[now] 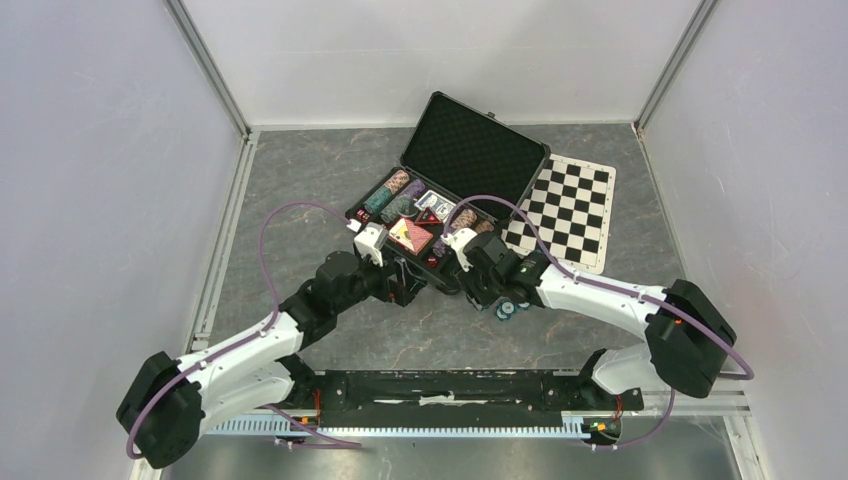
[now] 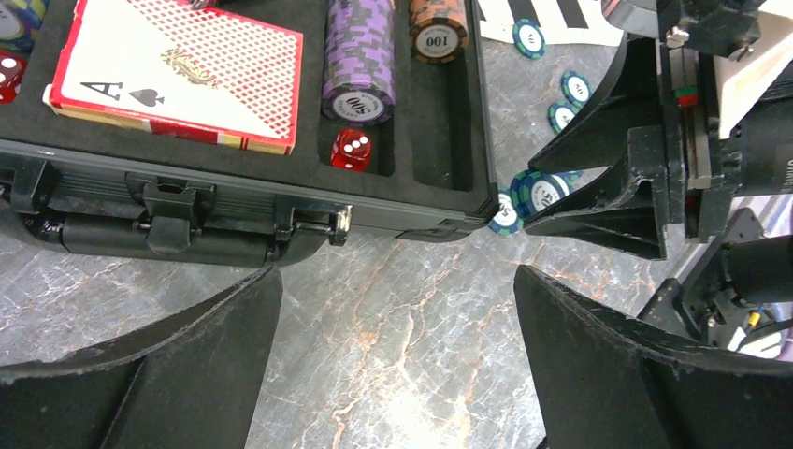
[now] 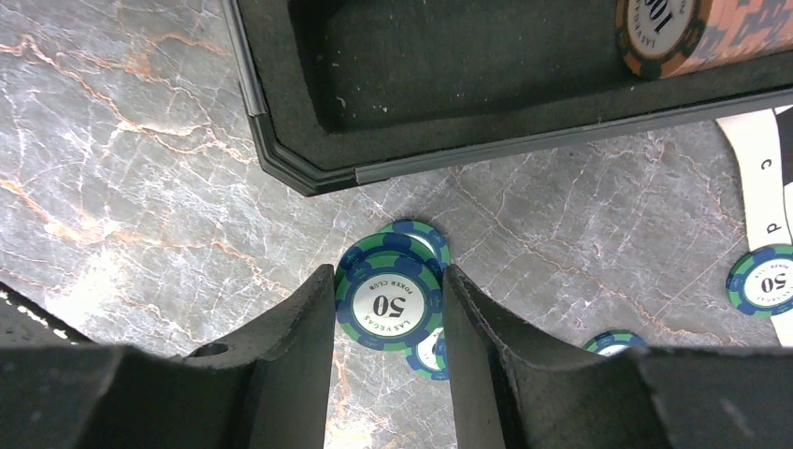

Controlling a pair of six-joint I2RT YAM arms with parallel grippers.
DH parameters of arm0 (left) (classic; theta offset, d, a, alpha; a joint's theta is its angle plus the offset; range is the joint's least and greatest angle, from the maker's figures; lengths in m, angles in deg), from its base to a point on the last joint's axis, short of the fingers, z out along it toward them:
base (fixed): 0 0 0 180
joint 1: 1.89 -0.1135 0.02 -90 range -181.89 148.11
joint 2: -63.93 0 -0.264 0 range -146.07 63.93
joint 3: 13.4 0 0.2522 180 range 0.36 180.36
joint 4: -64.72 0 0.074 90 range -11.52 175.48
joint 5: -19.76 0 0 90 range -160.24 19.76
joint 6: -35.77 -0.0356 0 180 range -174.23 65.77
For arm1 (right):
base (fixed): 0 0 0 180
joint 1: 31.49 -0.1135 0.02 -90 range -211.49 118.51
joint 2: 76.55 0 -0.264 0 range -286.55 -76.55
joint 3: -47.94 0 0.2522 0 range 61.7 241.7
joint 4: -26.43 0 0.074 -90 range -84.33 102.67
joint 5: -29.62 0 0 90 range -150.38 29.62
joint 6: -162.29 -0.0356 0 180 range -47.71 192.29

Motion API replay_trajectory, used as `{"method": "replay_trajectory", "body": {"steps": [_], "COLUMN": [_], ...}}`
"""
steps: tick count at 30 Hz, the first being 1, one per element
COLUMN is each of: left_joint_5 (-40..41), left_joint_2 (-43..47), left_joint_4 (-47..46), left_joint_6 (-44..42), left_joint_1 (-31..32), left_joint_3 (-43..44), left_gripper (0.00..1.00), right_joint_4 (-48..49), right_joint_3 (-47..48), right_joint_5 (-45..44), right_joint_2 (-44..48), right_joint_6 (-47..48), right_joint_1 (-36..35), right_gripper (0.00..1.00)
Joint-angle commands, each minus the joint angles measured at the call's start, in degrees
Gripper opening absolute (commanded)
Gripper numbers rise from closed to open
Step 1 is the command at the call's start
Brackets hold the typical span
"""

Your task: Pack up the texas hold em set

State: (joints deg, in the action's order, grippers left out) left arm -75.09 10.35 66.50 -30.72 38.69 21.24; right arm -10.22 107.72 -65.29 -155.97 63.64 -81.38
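Observation:
The black case [image 1: 470,150] lies open mid-table with its lid up. In its tray [image 2: 187,178] sit a red card deck [image 2: 178,70], a purple chip stack [image 2: 358,56], a brown chip stack [image 2: 438,33] and a red die [image 2: 352,150]. Just off the case's front right corner [image 3: 281,140], my right gripper [image 3: 388,281] is shut on a teal 50 chip [image 3: 388,304], both fingers touching its edge. More teal chips [image 3: 425,351] lie under it. My left gripper [image 2: 397,281] hangs open over bare table before the case's latches.
Loose teal chips [image 3: 767,281] lie on the table right of the case, one at the edge of the chequered mat [image 1: 570,205]. The two grippers are close together at the case's front. Grey walls ring the table.

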Motion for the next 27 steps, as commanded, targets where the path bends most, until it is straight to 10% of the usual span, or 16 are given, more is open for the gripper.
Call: {"method": "replay_trajectory", "body": {"steps": [1,27], "left_joint_5": [-2.67,-13.45], "left_joint_2": [0.80,-14.09], "left_joint_4": [2.58,6.80], "left_joint_6": [4.73,35.88], "left_joint_1": [-0.24,-11.49], "left_joint_3": [4.31,18.17], "left_gripper": [1.00,1.00], "right_joint_4": [-1.47,6.15], "right_joint_3": [3.81,13.02], "right_joint_5": [1.55,9.10], "right_joint_2": [1.98,0.79], "right_joint_6": [1.98,6.86], "right_joint_1": [-0.26,1.90], "right_gripper": [0.24,0.23]}}
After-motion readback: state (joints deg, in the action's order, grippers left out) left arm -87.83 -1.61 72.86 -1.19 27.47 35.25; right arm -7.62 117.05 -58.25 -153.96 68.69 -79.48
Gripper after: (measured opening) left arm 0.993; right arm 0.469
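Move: The small stack of 50 chips is already held in the right fingers, about 6 cm above the table. The empty stretch of the case's outer slot lies some 8 cm ahead, 3 cm left and 3 cm below; the red die is about 8 cm ahead and 9 cm left, and the orange 100 chips some 15 cm straight ahead. A loose chip lies almost beneath the held stack, about 1 cm ahead. From the open left hand, that slot is roughly 7 cm ahead, 11 cm right and 9 cm below. The pinched chips go mostly upward, about 8 cm, and also left and a bit forward, up above the rim near the case's front right corner; the right fingers keep their grip while swinging out some 15 degrees leftward. The wide-open left hand rises and moves forward about 4 cm each over the case's front edge, rolling some 35 degrees about its own pointing direction. ##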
